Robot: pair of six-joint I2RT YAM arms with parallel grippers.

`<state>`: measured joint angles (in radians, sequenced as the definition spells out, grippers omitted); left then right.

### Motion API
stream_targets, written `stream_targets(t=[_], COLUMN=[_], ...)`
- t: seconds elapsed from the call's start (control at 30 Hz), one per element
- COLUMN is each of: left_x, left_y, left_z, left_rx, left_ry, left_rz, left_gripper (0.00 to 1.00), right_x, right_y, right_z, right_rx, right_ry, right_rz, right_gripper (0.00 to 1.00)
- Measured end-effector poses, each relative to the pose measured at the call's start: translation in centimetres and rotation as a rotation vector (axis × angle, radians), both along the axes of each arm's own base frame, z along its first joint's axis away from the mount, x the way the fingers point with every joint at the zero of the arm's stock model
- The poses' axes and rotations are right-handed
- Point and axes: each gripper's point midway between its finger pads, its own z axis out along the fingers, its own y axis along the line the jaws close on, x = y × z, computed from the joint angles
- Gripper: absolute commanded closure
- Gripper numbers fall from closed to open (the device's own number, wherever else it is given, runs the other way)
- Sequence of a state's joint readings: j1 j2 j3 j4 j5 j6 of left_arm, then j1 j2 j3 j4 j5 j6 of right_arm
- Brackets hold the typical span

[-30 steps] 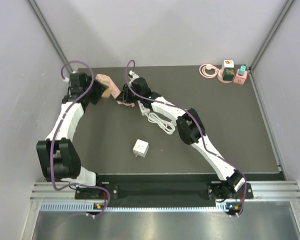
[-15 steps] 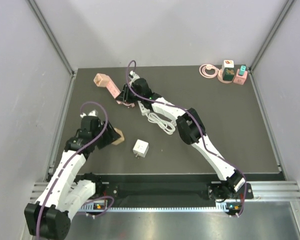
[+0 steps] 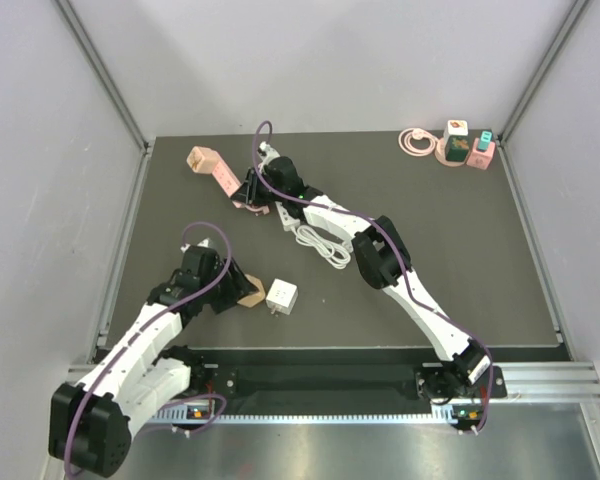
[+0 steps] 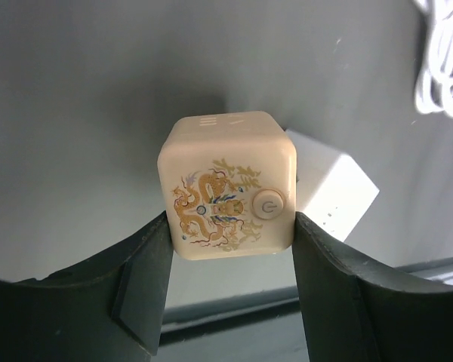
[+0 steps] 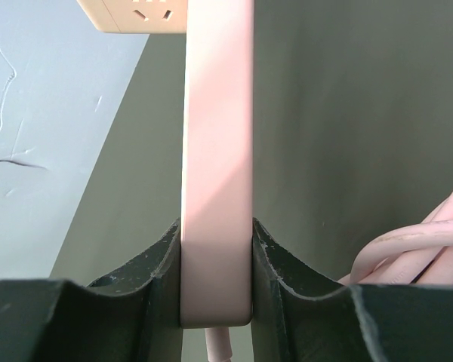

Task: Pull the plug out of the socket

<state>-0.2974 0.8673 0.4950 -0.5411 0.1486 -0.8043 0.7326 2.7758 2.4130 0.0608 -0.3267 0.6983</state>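
The plug (image 4: 226, 188) is a cream cube with a gold dragon print and a round power button. My left gripper (image 4: 230, 226) is shut on it, one finger on each side. In the top view the plug (image 3: 249, 294) is near the front of the mat, well apart from the socket (image 3: 220, 174). The socket is a pink power strip lying at the back left. My right gripper (image 3: 250, 190) is shut on its near end. The right wrist view shows the socket's narrow pink body (image 5: 217, 151) squeezed between both fingers, its outlet end at the top.
A white cube adapter (image 3: 281, 295) sits just right of the held plug. A coiled white cable (image 3: 320, 245) lies under the right arm. A pink cable coil (image 3: 414, 141) and small coloured cube sockets (image 3: 458, 143) stand at the back right. Grey walls enclose the mat.
My left arm has swung from the socket's far end at the back left to the front of the mat, carrying the plug with it. The right arm has stayed still.
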Motion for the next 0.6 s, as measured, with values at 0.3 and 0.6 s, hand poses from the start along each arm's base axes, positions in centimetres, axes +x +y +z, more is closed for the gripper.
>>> stream_targets(t=[0.3,0.6], left_x=[1.9,2.0], left_y=[0.3,0.6], left_z=[0.1,0.7], left_rx=[0.012,0.023], left_ry=[-0.057,-0.082], left_rz=[0.058,0.062], left_gripper=[0.36,0.02], right_x=[0.0,-0.1], right_y=[0.0,0.0], right_z=[0.0,0.0], right_rx=[0.003,0.001], right_ry=[-0.003,-0.007], right_rz=[0.003,0.009], right_gripper=[1.00,1.00])
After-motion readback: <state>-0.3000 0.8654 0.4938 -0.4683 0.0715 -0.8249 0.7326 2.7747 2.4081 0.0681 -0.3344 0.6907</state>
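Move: The left hand holds the beige plug low at the table. Its resting place is about 1 cm ahead of the hand point, level sideways and 2 cm below. The white plug stands 7 cm to the hand's right and 1 cm nearer the base. The white cord's coil lies about 9 cm ahead and 16 cm right. From the right hand, which grips the pink strip, that resting place is roughly 21 cm back, 1 cm right and 3 cm lower. Still pinching the beige plug, the left hand eases forward about 2 cm, close to the table and just left of the white plug, with the wrist barely tilting. It then stops and opens its fingers wide, letting go of the plug, and lifts by only about half a centimetre. ##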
